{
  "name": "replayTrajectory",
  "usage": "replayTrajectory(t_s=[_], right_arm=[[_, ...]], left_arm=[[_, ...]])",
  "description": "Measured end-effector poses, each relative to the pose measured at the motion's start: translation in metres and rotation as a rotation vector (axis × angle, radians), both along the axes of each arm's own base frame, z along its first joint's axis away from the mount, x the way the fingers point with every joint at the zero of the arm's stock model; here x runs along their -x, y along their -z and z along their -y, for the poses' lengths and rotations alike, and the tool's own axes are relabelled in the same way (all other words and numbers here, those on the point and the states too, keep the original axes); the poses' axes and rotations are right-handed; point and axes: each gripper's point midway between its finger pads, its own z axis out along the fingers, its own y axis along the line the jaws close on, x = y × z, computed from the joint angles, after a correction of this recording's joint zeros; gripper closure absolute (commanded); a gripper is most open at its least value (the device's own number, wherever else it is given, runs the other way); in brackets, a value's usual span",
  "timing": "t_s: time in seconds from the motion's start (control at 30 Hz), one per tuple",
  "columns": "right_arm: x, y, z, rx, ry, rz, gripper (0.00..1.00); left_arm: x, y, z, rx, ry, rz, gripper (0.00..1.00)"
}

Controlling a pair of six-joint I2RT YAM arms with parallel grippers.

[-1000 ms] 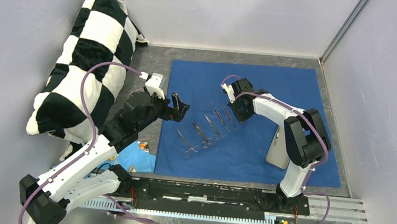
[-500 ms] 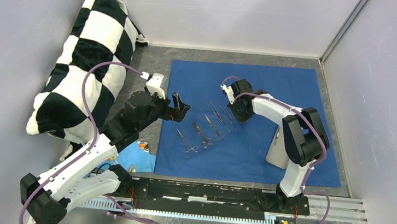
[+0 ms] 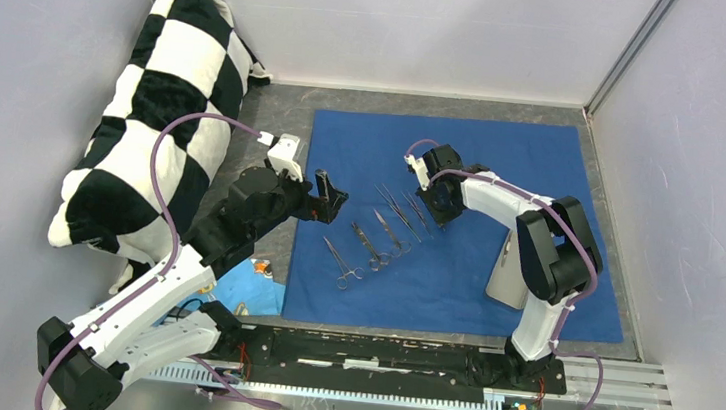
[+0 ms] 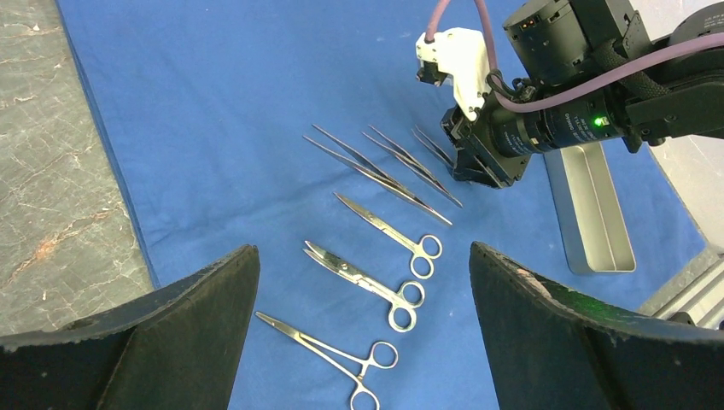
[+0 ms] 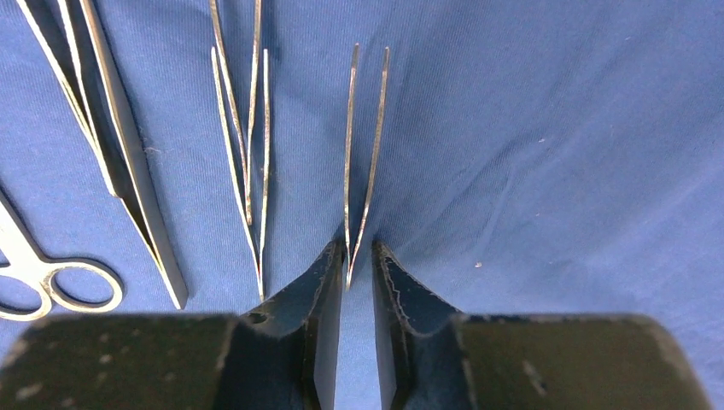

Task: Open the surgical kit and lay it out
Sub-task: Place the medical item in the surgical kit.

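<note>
The dark blue cloth [image 3: 483,166] of the surgical kit lies spread flat. On it, several thin silver instruments lie in a slanted row: forceps [image 4: 329,350], two scissors [image 4: 363,278] [image 4: 388,231] and long tweezers [image 4: 376,175]. The steel tray [image 3: 508,271] rests on the cloth's right part, half behind the right arm. My right gripper [image 5: 357,256] is down at the cloth, narrowly open, with the joined end of the rightmost tweezers [image 5: 363,154] lying between its fingertips. My left gripper [image 4: 360,248] hovers wide open above the scissors, holding nothing.
A black-and-white checkered pillow [image 3: 159,95] leans in the back left corner. A light blue cloth scrap [image 3: 255,290] lies beside the left arm's base. Grey walls close in the table on three sides, and the mounting rail [image 3: 374,357] runs along the near edge.
The right gripper's fingers have parted slightly around the tweezers' end. Both arms have stayed almost where they were.
</note>
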Motion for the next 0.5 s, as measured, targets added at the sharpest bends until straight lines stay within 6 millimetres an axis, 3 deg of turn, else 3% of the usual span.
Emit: replayTrajectory(t_s=[0.2,0.3,0.4,0.5], right_arm=[[0.005,-0.016,0.003,-0.003,0.013,0.01,0.63],[0.002,-0.053,0.005,-0.04,0.029,0.101,0.53],[0.002,-0.099,0.014,-0.102,0.054,0.237,0.5],[0.009,-0.127,0.05,-0.141,0.148,0.346,0.5]], left_arm=[[0.0,0.0,0.0,0.001,0.003,0.0,0.02],[0.0,0.0,0.0,0.001,0.003,0.0,0.02],[0.0,0.0,0.0,0.001,0.003,0.0,0.02],[0.001,0.0,0.001,0.002,0.009,0.0,0.02]])
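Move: The right hand is almost down on the blue cloth, fingertips around the near end of the just-laid small tweezers, whose middle is about 3 cm ahead, 2 cm left and 1 cm below. Level with them, the curved tweezers lie 6 cm left of the hand and the long tweezers 10 cm left. The tray is roughly 15 cm right and 8 cm back. From the left hand the small tweezers are some 22 cm right, 11 cm ahead and 23 cm below. Fingertips come free of the small tweezers' near end as the right hand climbs off the cloth, slowly then fast, about 12 cm almost straight up, swinging some 5 cm right, to the tray's side, late in the lift. The fingers spread from a narrow gap to half open while the wrist tips up some 20 degrees, turning the fingertips forward. ##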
